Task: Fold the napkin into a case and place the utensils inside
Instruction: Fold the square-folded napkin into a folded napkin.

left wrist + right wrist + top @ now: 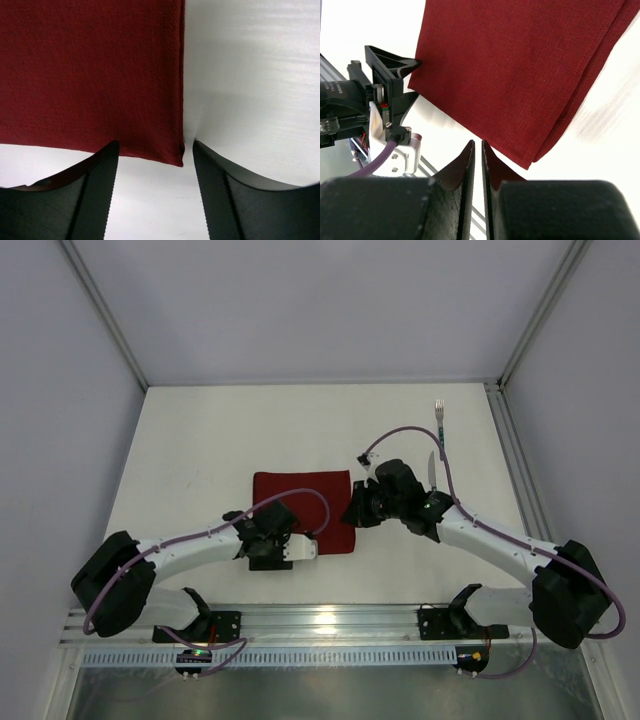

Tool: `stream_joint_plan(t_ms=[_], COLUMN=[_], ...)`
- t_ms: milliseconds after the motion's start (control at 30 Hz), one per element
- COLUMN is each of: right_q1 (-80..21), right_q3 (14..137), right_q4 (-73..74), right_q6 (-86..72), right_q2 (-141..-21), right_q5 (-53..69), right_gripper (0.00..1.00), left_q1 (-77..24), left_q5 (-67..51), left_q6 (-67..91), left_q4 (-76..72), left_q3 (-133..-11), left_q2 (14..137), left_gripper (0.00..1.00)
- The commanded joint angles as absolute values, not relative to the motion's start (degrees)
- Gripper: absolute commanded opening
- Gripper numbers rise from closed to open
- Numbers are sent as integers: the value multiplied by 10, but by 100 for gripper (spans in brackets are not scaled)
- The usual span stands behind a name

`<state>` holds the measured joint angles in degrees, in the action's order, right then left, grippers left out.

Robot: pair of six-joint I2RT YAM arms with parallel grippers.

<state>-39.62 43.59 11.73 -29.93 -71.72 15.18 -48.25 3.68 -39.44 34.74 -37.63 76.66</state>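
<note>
The dark red napkin lies flat on the white table, folded into a layered rectangle. My left gripper is low at its near left corner. In the left wrist view the jaws stand open, one on each side of the napkin corner, gripping nothing. My right gripper hangs at the napkin's right edge. Its jaws are shut to a thin slit and empty, just short of the napkin. The fork and knife lie at the far right, beyond the right arm.
The left gripper's fingers and white camera block show beside the napkin's near edge. A metal rail runs along the near table edge. Grey walls and frame posts enclose the table.
</note>
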Motion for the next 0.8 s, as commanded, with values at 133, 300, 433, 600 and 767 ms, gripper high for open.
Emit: stream_joint_plan(t_ms=[133,300,433,600,767], right_q1=[-396,-396,-396,-396,-410], right_q3=[448,449,456,532,524], right_q4=[123,132,137,169,83], right_q6=[-270,-262,-243,-167,-83], right_q2=[-668,-657,-647,-600,-528], right_q5=[134,127,128,109,70], right_gripper=[13,14,15,28,49], left_q1=[-483,-483,-483,-461,-410], left_q5=[-19,-11,13,-35,-100], left_q6=[-384,-383,-363,-338,-334], left_q4=[286,275,265,293,351], left_q3=[-344,-331,-329,-363,-403], left_q2=[798,814,804,732,701], left_gripper=[43,26,0,0,0])
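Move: The napkin's near-left corner is almost between the left gripper's open fingers, roughly 1 cm back, 1 cm to its left and 1 cm below. From that hand, the near-right corner is about 21 cm to the right and 1 cm back, and the far-left corner some 18 cm ahead and 2 cm left. From the raised, nearly shut right gripper, the near-right corner lies about 5 cm back, 2 cm right and 11 cm down. Close the left gripper fully on the napkin's near-left corner while easing it about 2 cm right and a little forward along the table, then start to lift, keeping the pinch. Meanwhile raise the right gripper about 13 cm, clear of the napkin, slowly then fast, tipping its fingers up some 30 degrees and opening them to about half. ##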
